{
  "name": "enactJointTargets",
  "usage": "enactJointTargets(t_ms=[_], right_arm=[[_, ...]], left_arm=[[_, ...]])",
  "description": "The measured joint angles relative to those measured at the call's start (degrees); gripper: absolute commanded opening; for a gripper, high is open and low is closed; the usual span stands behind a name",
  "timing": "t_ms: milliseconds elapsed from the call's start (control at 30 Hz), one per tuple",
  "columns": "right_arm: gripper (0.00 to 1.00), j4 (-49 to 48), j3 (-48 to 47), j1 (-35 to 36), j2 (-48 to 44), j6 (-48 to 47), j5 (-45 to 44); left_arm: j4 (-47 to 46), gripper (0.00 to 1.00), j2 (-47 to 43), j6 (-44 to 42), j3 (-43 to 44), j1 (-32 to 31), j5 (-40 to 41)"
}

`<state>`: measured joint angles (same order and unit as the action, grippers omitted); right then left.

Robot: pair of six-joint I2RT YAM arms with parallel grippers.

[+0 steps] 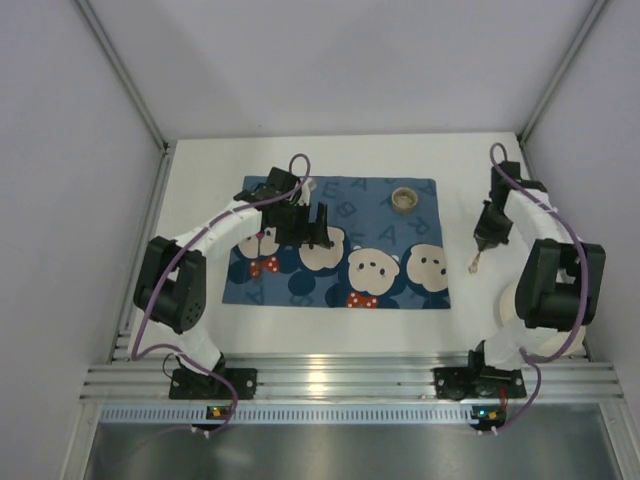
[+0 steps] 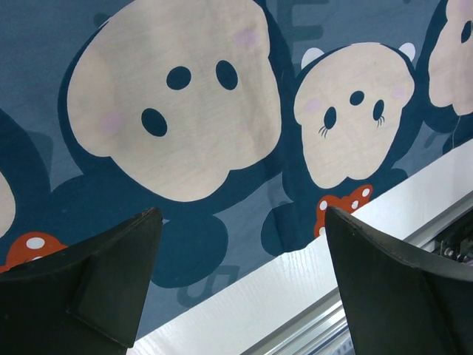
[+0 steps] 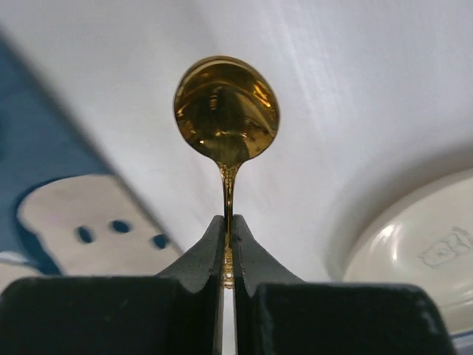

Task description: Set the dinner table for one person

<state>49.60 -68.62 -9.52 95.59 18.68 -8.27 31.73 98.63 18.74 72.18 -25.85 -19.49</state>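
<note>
The white dinner table (image 1: 462,165) carries a blue cartoon-print placemat (image 1: 345,255). My left gripper (image 1: 318,232) hovers open and empty over the placemat's left half. In the left wrist view its fingers (image 2: 111,274) stand wide apart above the placemat (image 2: 185,111) and the table's near strip (image 2: 244,303). My right gripper (image 1: 483,243) is shut on the handle of a gold spoon (image 1: 476,264), right of the placemat. In the right wrist view the gripper (image 3: 228,222) pinches the spoon (image 3: 225,111), held above the table with its bowl pointing away.
A small round cup (image 1: 405,199) stands on the placemat's far right part. A white plate (image 1: 508,300) lies at the near right, partly under my right arm; it also shows in the right wrist view (image 3: 414,244). Grey walls enclose the table.
</note>
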Motion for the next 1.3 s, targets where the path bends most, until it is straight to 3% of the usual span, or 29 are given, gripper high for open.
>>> enactJointTargets(t_ms=[200,300,567,767,833,867,967,1100,1267,1300], right_arm=[[0.0,-1.3,-7.2,25.0,-1.7,5.8,3.0],[0.0,-1.7,-7.2,32.3,0.2,9.2,5.6],[0.0,-2.6,-8.1,33.7,13.9,12.6,5.3],[0.0,-2.9,-9.2,33.7,15.6,12.3,4.6],[0.14,-2.9,-9.2,33.7,15.6,12.0,4.4],[0.3,-2.9,-9.2,33.7,15.6,11.9,4.2],[0.61,-2.9,-9.2,33.7,15.5,11.3,3.6],[0.73,-1.8,-9.2,33.5,13.7,10.4,1.8],[0.94,0.0,-9.1,30.6,4.5,9.2,-0.1],[0.95,0.3,-9.1,29.0,2.2,8.9,-1.2]], left_arm=[[0.2,0.97,0.5,0.2,1.0,0.0,-1.2],[0.4,0.98,0.5,0.3,1.3,0.0,-1.2],[1.6,0.98,0.5,0.3,1.3,0.0,-0.9],[1.8,0.98,0.5,0.2,1.3,0.0,-0.3],[1.8,0.98,0.5,0.3,1.3,0.0,-0.3],[1.8,0.98,0.5,0.3,1.3,0.0,-0.2],[1.8,0.98,0.5,0.3,1.3,0.0,-0.2],[1.8,0.98,0.5,0.3,1.3,0.0,-0.2],[1.7,0.98,0.5,0.3,1.3,0.0,-0.3],[1.7,0.98,0.5,0.4,1.3,0.0,-0.4]])
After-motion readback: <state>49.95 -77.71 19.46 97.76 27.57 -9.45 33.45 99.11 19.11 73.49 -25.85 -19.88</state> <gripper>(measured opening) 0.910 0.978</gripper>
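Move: The spoon is already pinched in the shut right fingers. Its laying spot is the bare strip of tablecloth between the two rightmost faces, about 22 cm to the left, 2 cm ahead and 5 cm below. The cup stands some 14 cm beyond that spot; the rightmost face's middle lies 8 cm to the spot's right and 4 cm nearer. From the left hand the spot is about 21 cm to the right, level with it, 9 cm down. Swing the right gripper left about 22 cm onto the tablecloth, keeping the spoon pinched; arc up some 5 cm first and turn counter-clockwise roughly 25 degrees, then lower it to the cloth short of the cup. Hold there briefly, open the fingers wide to let go, then lift clear and draw off to the right. ##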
